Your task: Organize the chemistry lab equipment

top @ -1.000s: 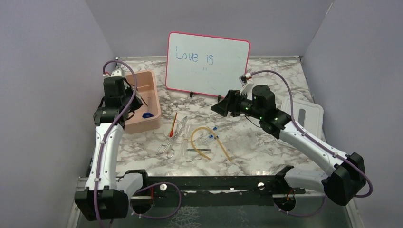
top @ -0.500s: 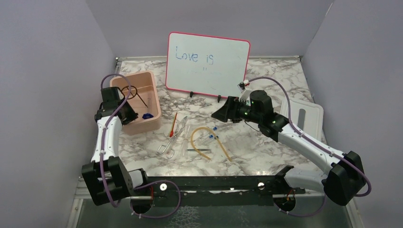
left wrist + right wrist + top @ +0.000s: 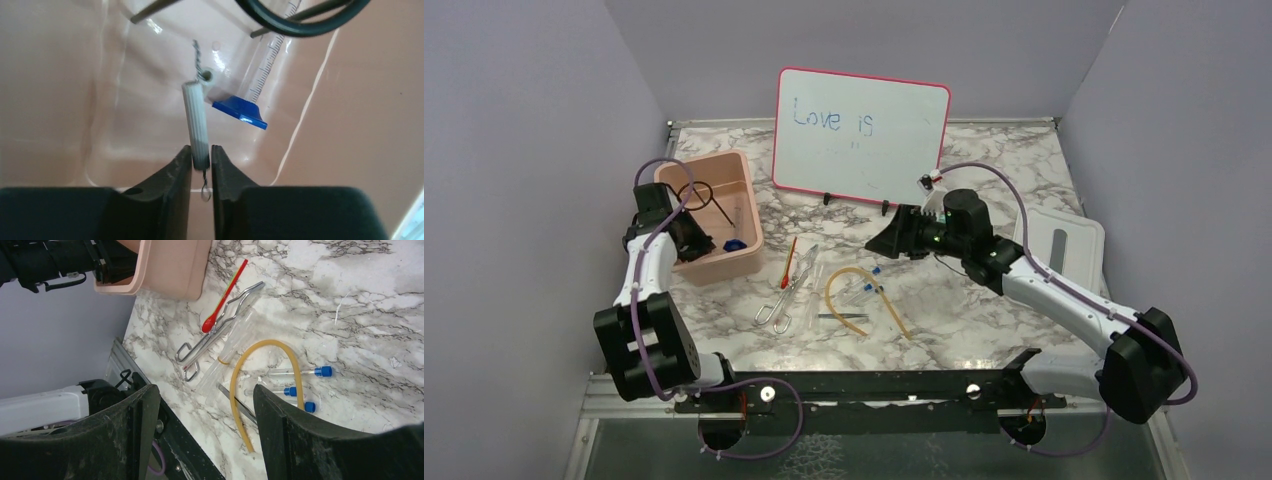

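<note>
My left gripper [image 3: 201, 150] is down inside the pink bin [image 3: 724, 262], its jaws close against the lower end of a white ribbed brush [image 3: 196, 115] that slants toward the bin floor. Beside the brush lie a blue-capped graduated tube [image 3: 240, 110] and the black wire ring tripod [image 3: 300, 25]. On the marble lie metal tongs [image 3: 786, 290], a red-tipped spatula [image 3: 789, 265], the tan rubber tube [image 3: 854, 268], blue-capped tubes [image 3: 869, 285] and a thin dark rod [image 3: 844, 316]. Above and to the right of this pile hangs my right gripper [image 3: 886, 240], open and holding nothing.
The pink-framed whiteboard [image 3: 861, 135] stands at the back. A white lid [image 3: 1064, 240] lies at the right, under the right arm. The black base rail [image 3: 874, 385] runs along the near edge. Purple walls close in both sides.
The left arm folded down and back, its gripper sinking lower in the bin with the brush; the tripod now shows. The right gripper drifted slightly down toward the pile.
</note>
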Tool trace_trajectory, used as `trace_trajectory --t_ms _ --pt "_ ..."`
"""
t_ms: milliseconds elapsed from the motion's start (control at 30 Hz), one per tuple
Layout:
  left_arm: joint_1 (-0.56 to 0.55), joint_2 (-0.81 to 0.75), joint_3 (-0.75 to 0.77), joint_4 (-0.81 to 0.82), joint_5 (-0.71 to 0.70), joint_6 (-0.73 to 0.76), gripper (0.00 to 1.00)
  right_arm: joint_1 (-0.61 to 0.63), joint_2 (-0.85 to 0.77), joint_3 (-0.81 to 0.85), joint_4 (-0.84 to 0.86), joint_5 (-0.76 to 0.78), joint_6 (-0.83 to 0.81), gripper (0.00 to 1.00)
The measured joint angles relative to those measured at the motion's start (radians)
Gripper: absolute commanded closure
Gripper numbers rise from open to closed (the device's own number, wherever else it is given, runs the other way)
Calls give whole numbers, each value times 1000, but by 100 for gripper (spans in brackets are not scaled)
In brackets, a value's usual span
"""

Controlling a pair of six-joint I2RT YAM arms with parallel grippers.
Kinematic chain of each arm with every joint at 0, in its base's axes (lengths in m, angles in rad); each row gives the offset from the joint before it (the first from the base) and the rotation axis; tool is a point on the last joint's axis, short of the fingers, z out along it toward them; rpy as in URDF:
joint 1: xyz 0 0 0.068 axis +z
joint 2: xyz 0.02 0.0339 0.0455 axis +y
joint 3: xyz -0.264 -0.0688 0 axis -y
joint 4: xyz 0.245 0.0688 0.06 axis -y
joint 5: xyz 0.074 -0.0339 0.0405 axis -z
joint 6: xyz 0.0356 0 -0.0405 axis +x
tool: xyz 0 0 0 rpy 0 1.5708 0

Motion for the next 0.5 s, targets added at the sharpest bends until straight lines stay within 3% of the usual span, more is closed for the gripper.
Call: trace_trajectory --t_ms 133,500 --pt "0 14 24 -1 -43 1 62 0 16 0 2 -7 -2 27" --pt "0 -50 70 -40 -199 0 59 0 40 0 2 -15 -11 28"
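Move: The left gripper is low inside the pink bin with the clay triangle at its loosening fingertips; the triangle's middle lies about 2 cm below and 1 cm ahead. The measuring cylinder's blue foot lies some 3 cm ahead, 4 cm to the right and 4 cm below, and the black ring of the stand is roughly 10 cm straight ahead at about hand height. From the right gripper, the triangle is about 36 cm to the left, 5 cm ahead and 12 cm below. Spread the left gripper's fingers further to let the clay triangle go onto the bin floor, and draw the hand off to the left by about 4 cm, away from the cylinder's blue foot. Start rising almost at once, some 3 cm in all, rolling the hand about 10 degrees so its left side lifts. ##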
